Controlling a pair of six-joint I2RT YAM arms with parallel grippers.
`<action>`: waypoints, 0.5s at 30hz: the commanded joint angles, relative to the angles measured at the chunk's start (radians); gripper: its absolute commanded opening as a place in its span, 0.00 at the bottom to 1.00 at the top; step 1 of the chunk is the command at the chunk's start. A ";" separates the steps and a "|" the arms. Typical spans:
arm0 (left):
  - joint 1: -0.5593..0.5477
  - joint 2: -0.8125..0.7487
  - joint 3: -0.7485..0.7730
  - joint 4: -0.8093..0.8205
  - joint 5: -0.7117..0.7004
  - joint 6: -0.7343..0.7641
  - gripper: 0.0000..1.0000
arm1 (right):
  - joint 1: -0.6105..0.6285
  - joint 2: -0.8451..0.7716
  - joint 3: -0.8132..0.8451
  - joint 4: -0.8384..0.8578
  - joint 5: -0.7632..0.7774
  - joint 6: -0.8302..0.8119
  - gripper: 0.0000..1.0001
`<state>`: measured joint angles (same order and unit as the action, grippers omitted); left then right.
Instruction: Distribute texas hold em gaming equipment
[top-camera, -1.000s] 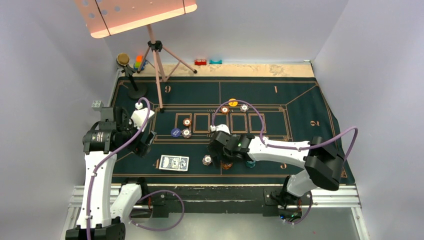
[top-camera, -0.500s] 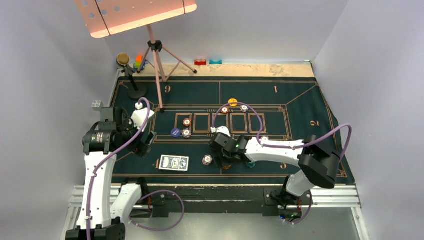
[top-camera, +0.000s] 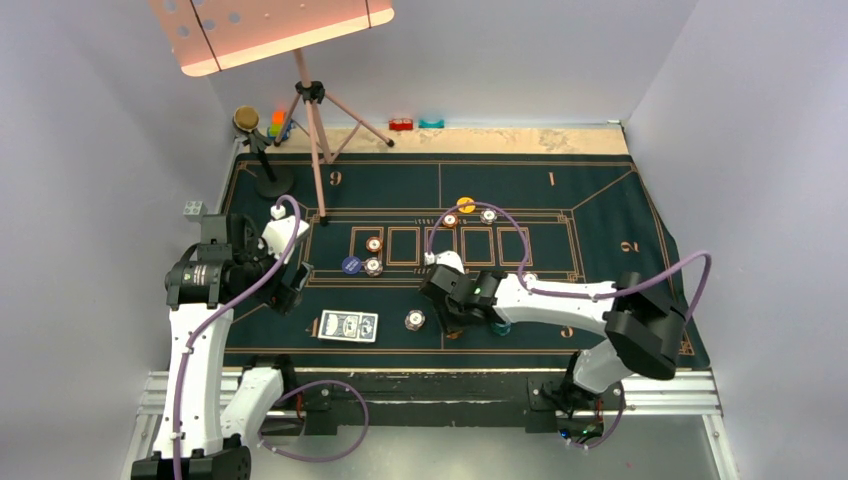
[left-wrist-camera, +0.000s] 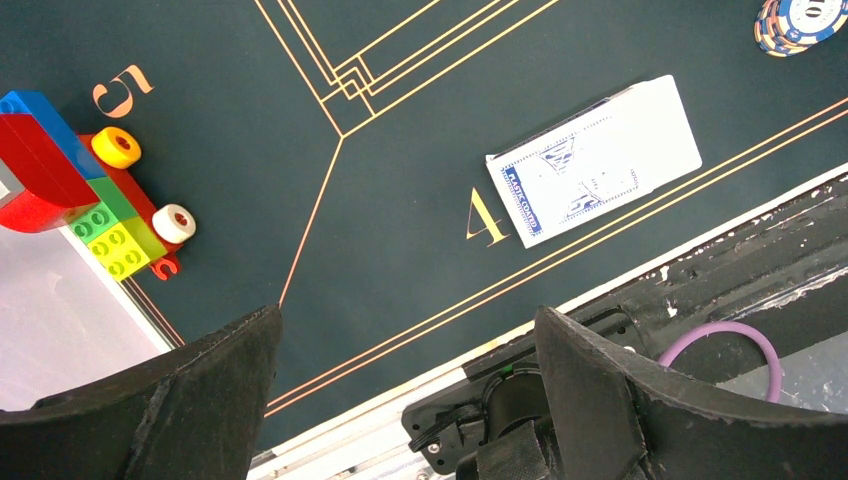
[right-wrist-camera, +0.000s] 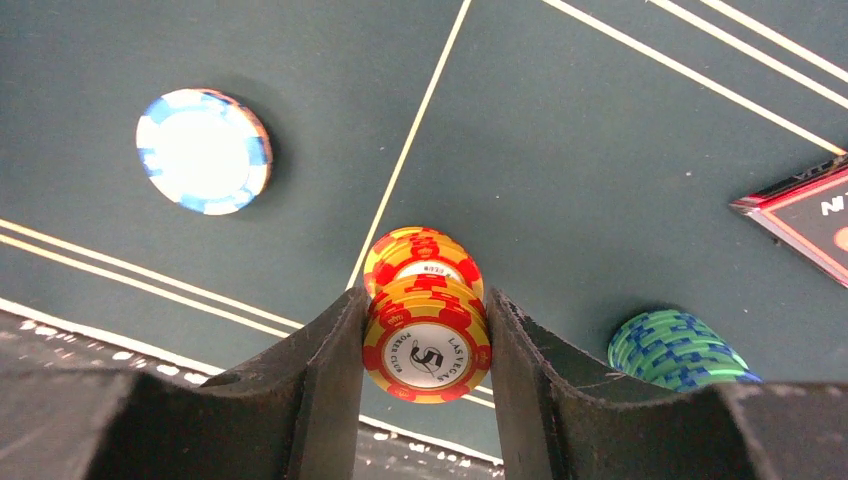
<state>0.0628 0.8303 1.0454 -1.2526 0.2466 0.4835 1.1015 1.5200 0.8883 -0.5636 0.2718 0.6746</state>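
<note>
My right gripper (right-wrist-camera: 425, 297) is shut on a short stack of orange poker chips (right-wrist-camera: 428, 345), both fingers pressing its edges. More orange chips (right-wrist-camera: 420, 258) lie on the mat just beyond. A white-and-blue chip stack (right-wrist-camera: 204, 151) sits to the left and teal chips (right-wrist-camera: 676, 349) to the right. The blue-backed playing cards (top-camera: 348, 325) lie near the mat's front edge, also in the left wrist view as cards (left-wrist-camera: 595, 160). My left gripper (left-wrist-camera: 405, 315) hangs open over the mat's left corner, holding nothing.
Chips and a blue disc (top-camera: 350, 265) lie by the centre boxes; a yellow disc (top-camera: 465, 204) with chips sits further back. Toy blocks (left-wrist-camera: 70, 180) stand at the mat's left edge. A tripod stand (top-camera: 312, 130) and a red-edged marker (right-wrist-camera: 800, 215) are nearby.
The right gripper's jaws have closed from wide open onto the orange chips. The left arm has not moved.
</note>
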 joint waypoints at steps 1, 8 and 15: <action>-0.005 0.004 0.024 0.004 0.004 0.014 1.00 | 0.006 -0.091 0.077 -0.052 0.031 0.010 0.34; -0.005 0.006 0.028 0.005 0.002 0.018 1.00 | -0.123 -0.191 0.087 -0.114 0.060 0.008 0.28; -0.005 0.010 0.030 0.007 -0.002 0.023 1.00 | -0.482 -0.355 -0.064 -0.123 0.059 -0.022 0.27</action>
<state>0.0628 0.8387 1.0454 -1.2526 0.2459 0.4911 0.7559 1.2469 0.9009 -0.6426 0.2955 0.6632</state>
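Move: From the right gripper, which already holds orange chips, the white chips past the triangle marker lie about 11 cm ahead and 17 cm to the right, some 3 cm lower. The triangle marker is about 8 cm ahead and 11 cm right. The rest of the orange stack sits right underneath, with the green stack about 10 cm right and the blue-white stack 8 cm left, both 2 cm farther out. From the left gripper the white chips are some 49 cm right, 11 cm ahead and 18 cm down. Keep the pinched orange chips in the right gripper and raise them off the orange stack, straight up for the first 4 cm or so. Then, still climbing, swing fast forward and right towards the triangle marker and the white chips beyond, about 8 cm each way, turning the wrist some 20 degrees clockwise. ##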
